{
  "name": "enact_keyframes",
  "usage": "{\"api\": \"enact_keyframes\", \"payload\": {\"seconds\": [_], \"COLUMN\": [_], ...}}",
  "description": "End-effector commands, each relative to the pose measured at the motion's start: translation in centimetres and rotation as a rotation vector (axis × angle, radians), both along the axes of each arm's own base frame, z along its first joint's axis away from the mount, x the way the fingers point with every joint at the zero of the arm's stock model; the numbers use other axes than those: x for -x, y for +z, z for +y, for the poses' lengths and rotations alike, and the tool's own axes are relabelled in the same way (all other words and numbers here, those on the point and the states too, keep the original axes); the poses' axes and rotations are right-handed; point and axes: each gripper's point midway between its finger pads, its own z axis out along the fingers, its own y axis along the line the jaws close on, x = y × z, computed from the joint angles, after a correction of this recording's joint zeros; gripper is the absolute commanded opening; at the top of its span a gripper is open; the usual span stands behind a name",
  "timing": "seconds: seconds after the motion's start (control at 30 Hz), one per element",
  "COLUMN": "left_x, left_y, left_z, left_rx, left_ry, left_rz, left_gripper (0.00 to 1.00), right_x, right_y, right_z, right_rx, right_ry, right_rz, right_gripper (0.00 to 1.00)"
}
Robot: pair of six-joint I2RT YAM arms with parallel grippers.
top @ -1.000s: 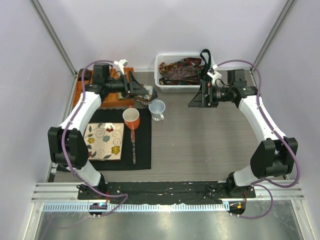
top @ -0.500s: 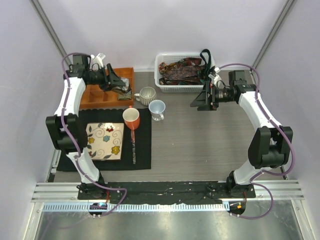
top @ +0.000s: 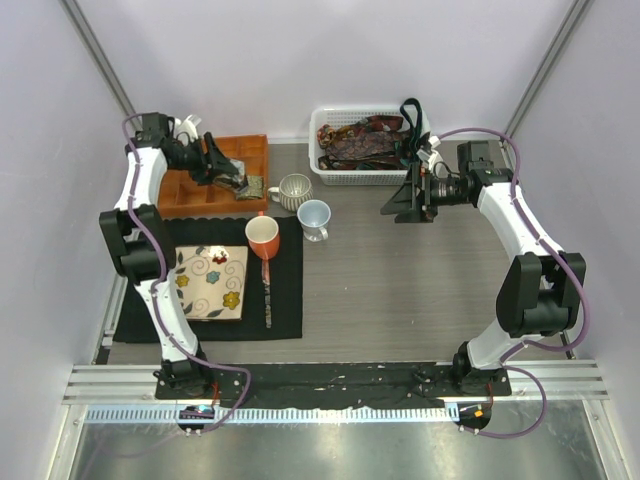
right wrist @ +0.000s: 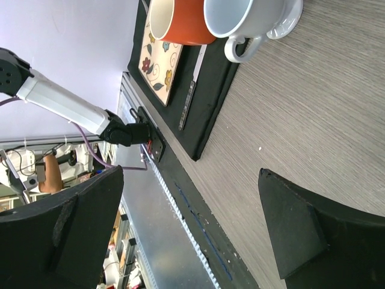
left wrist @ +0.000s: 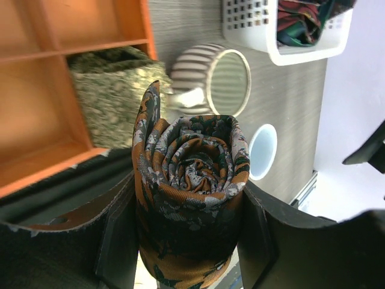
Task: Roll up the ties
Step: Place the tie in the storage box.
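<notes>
My left gripper (left wrist: 187,241) is shut on a rolled tie (left wrist: 191,174), a tight coil of rust-orange fabric with dark and grey patterning, held end-on between both fingers. In the top view that gripper (top: 234,179) hovers over the right end of the orange divided box (top: 190,192). A mottled olive rolled tie (left wrist: 111,99) lies in one compartment of the box, just beyond the held coil. Loose ties (top: 362,140) are heaped in the white basket (top: 322,165) at the back. My right gripper (top: 400,197) stands open and empty in front of the basket, with bare table between its fingers (right wrist: 191,174).
A striped mug (top: 294,190), a pale mug (top: 314,217) and an orange mug (top: 263,236) stand close to the box's right end. A black mat (top: 287,300) carries a floral square plate (top: 210,282) and a utensil (top: 267,295).
My left arm has swung back and left from beside the mugs to the orange box, carrying the rolled tie. The right arm shifted slightly, its gripper still open.
</notes>
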Motion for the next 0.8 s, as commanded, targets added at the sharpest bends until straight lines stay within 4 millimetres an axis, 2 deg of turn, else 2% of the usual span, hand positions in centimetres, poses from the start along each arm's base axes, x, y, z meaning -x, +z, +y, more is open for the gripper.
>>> {"api": "enact_keyframes", "payload": {"seconds": [0.0, 0.23, 0.43, 0.77], "left_x": [-1.0, -2.3, -2.3, -3.1], "left_y": [0.1, -2.2, -4.9, -8.1], "left_z": [1.0, 2.5, 3.1, 5.5], "left_rx": [0.016, 0.023, -0.011, -0.161], "left_ry": [-0.011, 0.005, 0.009, 0.100], "left_rz": [-0.028, -0.003, 0.044, 0.093], "left_gripper": [0.00, 0.00, 0.00, 0.00], "right_x": [0.1, 0.2, 0.2, 0.4], "right_y": [1.2, 0.8, 0.6, 0.2], "right_z": [0.2, 0.1, 0.1, 0.0], "right_rx": [-0.011, 0.000, 0.008, 0.011], "right_ry": [0.020, 0.014, 0.012, 0.010], "right_rz": [-0.034, -0.025, -0.023, -0.014], "right_gripper": [0.99, 1.00, 1.00, 0.99]}}
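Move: The empty front compartment of the storage box, where I'm taking the rolled tie, is about 3 cm ahead of my left hand, 3 cm to its left and 13 cm below. The tie already in the box sits one compartment to the right of it, some 4 cm ahead and 4 cm right of my hand; the striped cup is 5 cm ahead, 14 cm right; the orange mug, 7 cm back, 7 cm right. From my right hand the compartment is roughly 17 cm ahead and 44 cm left. Keeping the rolled tie pinched, I lower my left hand about 8 cm towards the empty compartment beside the stored tie, easing some 4 cm to the left and a little forward on the way. The descent slows towards the end, and the wrist tips only slightly, by under 10 degrees. My fingers don't open. ##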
